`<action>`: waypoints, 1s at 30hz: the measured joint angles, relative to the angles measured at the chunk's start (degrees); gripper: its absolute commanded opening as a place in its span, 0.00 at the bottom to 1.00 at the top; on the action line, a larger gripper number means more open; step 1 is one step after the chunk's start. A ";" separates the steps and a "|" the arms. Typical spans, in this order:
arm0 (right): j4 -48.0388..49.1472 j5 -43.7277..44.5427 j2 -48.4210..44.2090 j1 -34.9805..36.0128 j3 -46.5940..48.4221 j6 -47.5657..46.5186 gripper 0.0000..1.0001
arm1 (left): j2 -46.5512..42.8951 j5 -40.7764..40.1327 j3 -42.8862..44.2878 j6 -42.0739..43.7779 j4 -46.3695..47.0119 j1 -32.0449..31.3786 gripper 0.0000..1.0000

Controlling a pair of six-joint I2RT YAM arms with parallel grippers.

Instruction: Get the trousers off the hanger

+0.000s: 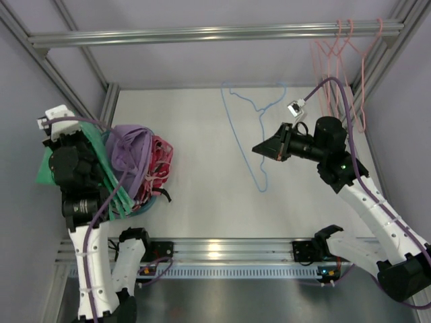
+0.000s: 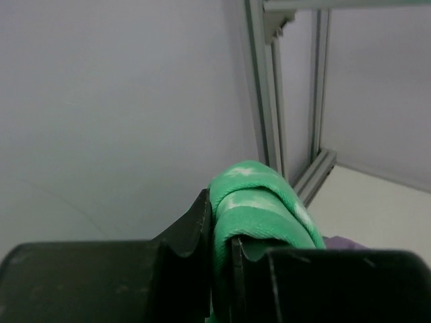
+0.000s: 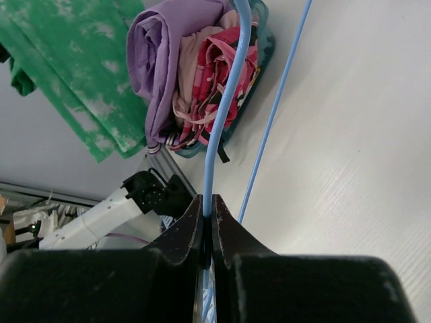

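Observation:
The bright green trousers (image 1: 46, 168) hang from my left gripper at the far left, and trail down beside the cloth pile. My left gripper (image 2: 222, 235) is shut on a fold of the trousers (image 2: 259, 195), held up near the left wall. The light-blue wire hanger (image 1: 237, 136) stands bare over the middle of the table. My right gripper (image 1: 256, 148) is shut on its wire. In the right wrist view the hanger wire (image 3: 219, 121) runs straight out from between the closed right gripper (image 3: 207, 205), with the trousers (image 3: 67, 67) far off at the upper left.
A purple cloth (image 1: 131, 151) and a red-pink patterned cloth (image 1: 159, 165) lie piled in a teal basket (image 1: 153, 200) at the left. Several pink wire hangers (image 1: 343, 60) hang from the back rail (image 1: 215, 32) at the right. Frame posts stand at the corners.

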 measured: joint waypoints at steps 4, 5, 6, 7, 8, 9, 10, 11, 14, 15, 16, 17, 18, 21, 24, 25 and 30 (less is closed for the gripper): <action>-0.02 0.00 0.02 0.00 0.00 -0.39 0.00 | 6.05 1.95 -4.96 -1.73 3.82 0.02 0.00; -0.04 0.00 0.02 0.00 0.00 -0.42 0.00 | 7.37 2.58 -6.75 -2.14 5.14 0.02 0.00; -0.11 0.00 0.02 0.00 0.00 -0.48 0.00 | 8.66 3.34 -8.31 -2.69 5.90 0.00 0.00; -0.26 0.00 0.02 0.00 0.02 -0.66 0.00 | 9.97 4.13 -9.66 -3.10 6.62 0.02 0.00; -0.48 0.00 0.02 0.00 0.02 -0.83 0.00 | 11.34 4.81 -10.84 -3.54 7.30 0.02 0.00; -0.83 0.00 0.02 -0.02 0.02 -0.96 0.00 | 12.70 5.51 -11.80 -4.13 7.91 0.02 0.00; -1.18 0.02 0.02 -0.02 0.02 -1.22 0.00 | 14.21 6.29 -12.92 -4.74 9.25 0.02 0.00; -1.33 0.00 0.02 0.00 0.04 -1.40 0.00 | 15.04 6.80 -13.70 -5.20 10.23 0.02 0.00; -2.43 0.04 0.07 -0.02 0.70 -2.16 0.00 | 16.96 8.90 -17.00 -7.23 13.40 -0.17 0.01; -2.64 0.02 0.11 -0.02 1.05 -2.38 0.00 | 17.00 9.49 -18.23 -7.78 14.14 -0.31 0.05; -2.97 0.04 0.20 -0.02 1.60 -2.62 0.00 | 16.96 9.86 -19.58 -8.41 14.82 -0.68 0.08; -3.15 0.04 0.28 -0.02 2.10 -2.89 0.00 | 16.87 10.23 -20.48 -8.87 15.06 -1.07 0.11; -3.41 0.04 0.35 -0.02 2.58 -3.06 0.00 | 16.83 10.91 -21.31 -9.35 15.04 -1.49 0.11; -4.00 0.09 0.44 -0.02 3.78 -3.65 0.00 | 16.52 13.55 -22.43 -10.91 14.14 -2.34 0.13; -4.13 0.04 0.61 -0.04 4.52 -3.96 0.00 | 14.71 16.98 -22.49 -12.15 11.54 -2.47 0.33; -4.28 0.07 0.74 -0.04 4.79 -4.11 0.00 | 13.73 17.86 -22.47 -12.39 10.40 -2.49 0.37; -4.87 0.09 1.27 -0.04 5.81 -4.63 0.00 | 9.53 21.16 -20.81 -13.55 2.99 -2.56 0.56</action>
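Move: I hold the green trousers in my left hand. The basket sits beneath, roughly 4 cm ahead, 6 cm to the right and 40 cm below. The purple trousers heaped in it lie about 5 cm ahead, 5 cm right and 34 cm down; the red patterned clothing is some 3 cm ahead, 15 cm right and 36 cm down. From my right hand the basket is around 37 cm left, 1 cm ahead and 25 cm down. I swing my left hand down some 20 cm and forward about 13 cm to bring the green trousers over the basket, then veer right and ease back a little, tipping the fingers down and turning them clockwise some 25 degrees. At the bottom I open the fingers to about half. My right hand keeps its pinch on the blue hanger and rises about 2 cm. ##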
